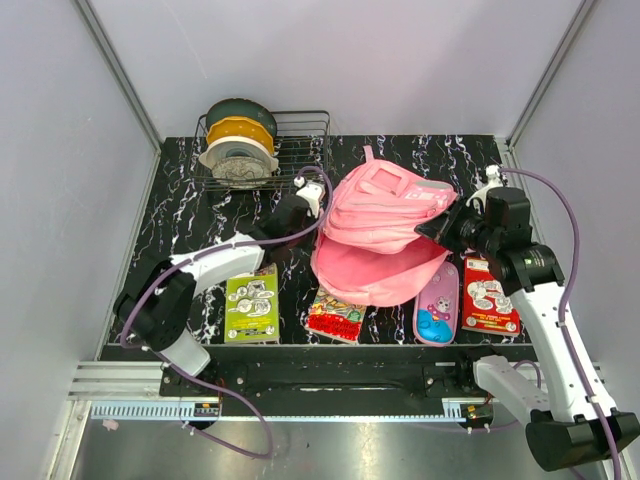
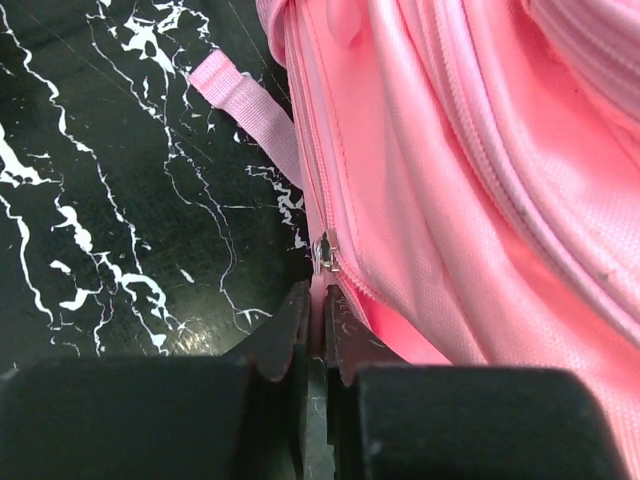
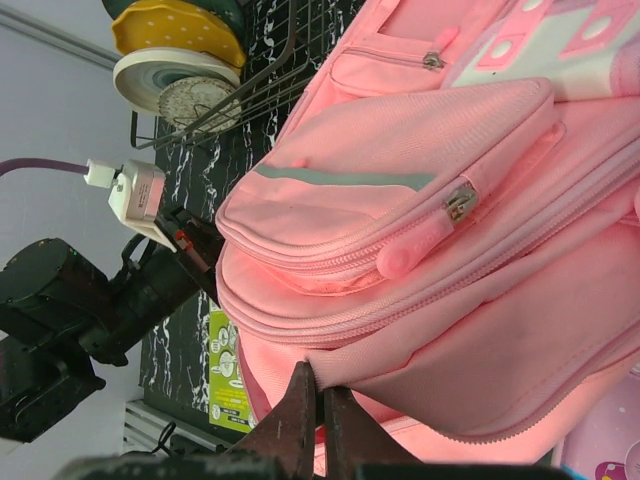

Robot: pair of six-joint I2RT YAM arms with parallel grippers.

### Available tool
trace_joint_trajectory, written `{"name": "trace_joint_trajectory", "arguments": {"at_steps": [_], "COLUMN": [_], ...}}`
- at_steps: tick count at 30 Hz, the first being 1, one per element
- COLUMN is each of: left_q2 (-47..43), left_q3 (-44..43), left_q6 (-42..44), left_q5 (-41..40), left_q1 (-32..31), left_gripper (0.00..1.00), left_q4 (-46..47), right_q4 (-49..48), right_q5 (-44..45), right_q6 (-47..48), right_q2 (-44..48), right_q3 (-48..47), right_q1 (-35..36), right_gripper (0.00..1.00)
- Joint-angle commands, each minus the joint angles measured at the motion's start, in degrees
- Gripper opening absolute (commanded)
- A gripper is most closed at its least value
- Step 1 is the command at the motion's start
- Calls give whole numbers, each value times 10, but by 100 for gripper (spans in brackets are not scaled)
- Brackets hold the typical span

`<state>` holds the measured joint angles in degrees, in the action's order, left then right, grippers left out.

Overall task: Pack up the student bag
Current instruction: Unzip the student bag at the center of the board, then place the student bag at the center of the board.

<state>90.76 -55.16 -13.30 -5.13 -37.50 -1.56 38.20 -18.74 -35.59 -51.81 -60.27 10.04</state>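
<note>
The pink student bag (image 1: 385,215) lies in the middle of the black marble table, its top flap lifted so the pink lining (image 1: 380,272) shows. At the bag's left edge, my left gripper (image 1: 318,208) is shut on the pink zipper pull; in the left wrist view the jaws (image 2: 322,300) pinch the tab just below the metal slider (image 2: 327,248). My right gripper (image 1: 436,228) is at the bag's right side. In the right wrist view it (image 3: 320,378) is shut on a fold of the bag (image 3: 420,200) fabric at the opening's rim, holding it up.
A green booklet (image 1: 251,308), a red book (image 1: 337,318), a pink cartoon pencil case (image 1: 437,305) and a red-and-white book (image 1: 489,297) lie along the table's front edge. A wire rack (image 1: 300,130) with plates and bowls stands at the back left. A loose strap (image 2: 245,105) lies on the table.
</note>
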Motion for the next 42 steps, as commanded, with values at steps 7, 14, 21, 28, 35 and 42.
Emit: {"name": "trace_joint_trajectory", "arguments": {"at_steps": [7,14,21,28,35,42], "left_q2": [-48,-247,-354,-234,-130,-152], "left_q3": [15,65,76,-4,-64,-60], "left_q6": [-11,3,43,154,239,140], "left_q5": [18,-26,33,147,133,65], "left_q1": [14,14,13,-23,-66,-67], "left_gripper": [84,99,99,99,99,99], "left_q4": [66,22,23,45,96,18], "right_q4": [-88,-109,-100,-115,-81,-39], "right_q5": [-39,-74,-146,-171,-122,-5], "right_q6": [37,86,160,142,162,126], "right_q2": [-66,-151,-214,-273,-308,-422], "right_q3": [-72,-161,-230,-223,-241,-247], "right_q1": [-3,-4,-3,-4,-4,-30], "right_gripper": [0,0,0,0,0,6]}}
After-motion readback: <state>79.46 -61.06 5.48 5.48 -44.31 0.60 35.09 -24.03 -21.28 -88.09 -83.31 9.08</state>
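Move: The left fingers are shut on the zip pull at the student bag's left edge. From that hand the bag's lower panel lies about 14 cm back, 13 cm to the right and a little below, the red book some 19 cm back and 4 cm right, and the dish rack about 11 cm ahead and 11 cm left. The right hand holds up the flap; from it the lower panel lies some 5 cm back, 6 cm left and 20 cm below, and the bag's top end about 20 cm ahead, 9 cm left, well below. The left fingers open wide and let go of the zip pull, and that hand lifts about 20 cm, drifting back and left with its tips tilting up, then swings some 11 cm to the right while sinking 7 cm and turning clockwise about 25 degrees, to stop open above the bag's left side. Meanwhile the right hand keeps its shut pinch on the flap and carries it about 13 cm forward towards the bag's top end, rising at first and then dipping again. ##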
